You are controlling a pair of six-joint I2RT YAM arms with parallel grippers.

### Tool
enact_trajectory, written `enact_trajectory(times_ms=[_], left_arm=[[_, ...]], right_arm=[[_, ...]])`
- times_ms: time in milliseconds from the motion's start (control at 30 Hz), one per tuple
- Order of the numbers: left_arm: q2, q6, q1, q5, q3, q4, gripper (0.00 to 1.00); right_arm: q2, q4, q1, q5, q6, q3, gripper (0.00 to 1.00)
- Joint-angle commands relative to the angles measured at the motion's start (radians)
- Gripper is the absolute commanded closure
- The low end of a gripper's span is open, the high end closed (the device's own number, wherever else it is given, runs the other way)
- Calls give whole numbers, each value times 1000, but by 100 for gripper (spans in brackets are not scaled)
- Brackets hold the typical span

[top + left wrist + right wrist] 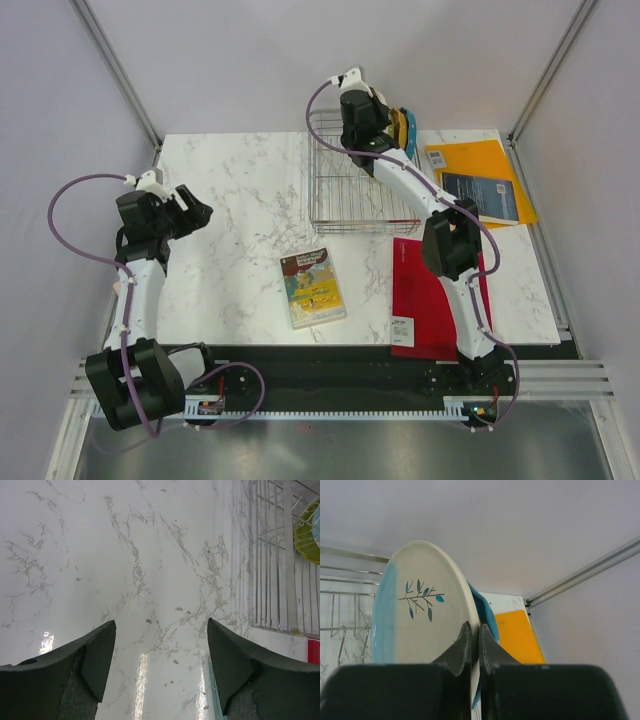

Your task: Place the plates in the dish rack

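The silver wire dish rack stands at the back middle of the marble table. My right gripper hangs over its back right corner, shut on the rim of an upright cream-and-pale-blue plate with a leaf sprig. A teal plate stands on edge just behind it. From above, the right gripper has teal and orange-yellow plate rims beside it. A lime green plate sits in the rack. My left gripper is open over bare table, well left of the rack.
An illustrated book lies in the front middle of the table. A red flat folder lies under the right arm, and a yellow folder with a dark booklet is at the back right. Grey walls close in the table.
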Motion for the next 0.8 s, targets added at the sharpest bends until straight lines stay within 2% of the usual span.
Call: enact_trajectory(times_ms=[0,200,233,300,333,433,500,600,733,767], left_arm=[[-2,21,-3,16,-8,61,20],[-10,36,-3,3,-5,32,19],[-12,38,-3,-2,-5,28,19],[-18,42,-3,-5,-3,21,19],[-19,44,-3,-10,-2,18,19],[-21,39,-1,-11,-3,15,18],[-24,29,-3,-11,-2,15,17],[-28,13,-4,-7,-3,26,16],[-41,10,-9,-7,-6,47,15],[-47,15,-8,-7,-3,51,12]], right_arm=[[13,78,13,7,12,5,100],[80,78,31,22,15,29,100],[86,79,30,25,14,31,97],[86,82,34,27,15,31,75],[77,84,36,25,14,30,56],[36,107,51,25,-18,14,36],[8,143,74,18,-81,-1,30],[-52,214,125,-5,-240,-27,15],[-113,199,180,-44,-236,-3,2],[-127,175,191,-53,-216,2,2]])
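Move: My right hand still pinches the white-and-blue plate by its upper rim, over the far right of the dish rack. Its free slot lies nearly under the hand, about 1 cm back, 1 cm left and some 15 cm down at plate-middle height. At that depth the lime plate stands 3 cm right of the slot, the yellow one about 5 cm, the blue one about 8 cm. From my left hand the slot is roughly 20 cm ahead, 38 cm right and 5 cm lower. I lower the held plate about 5 cm into the rack beside the lime plate, easing slightly left as it goes down, then open my right fingers wide and let go of the rim. The empty hand then swings left and a little back, climbing about 5 cm away from the plates and turning some 10 degrees counter-clockwise. ##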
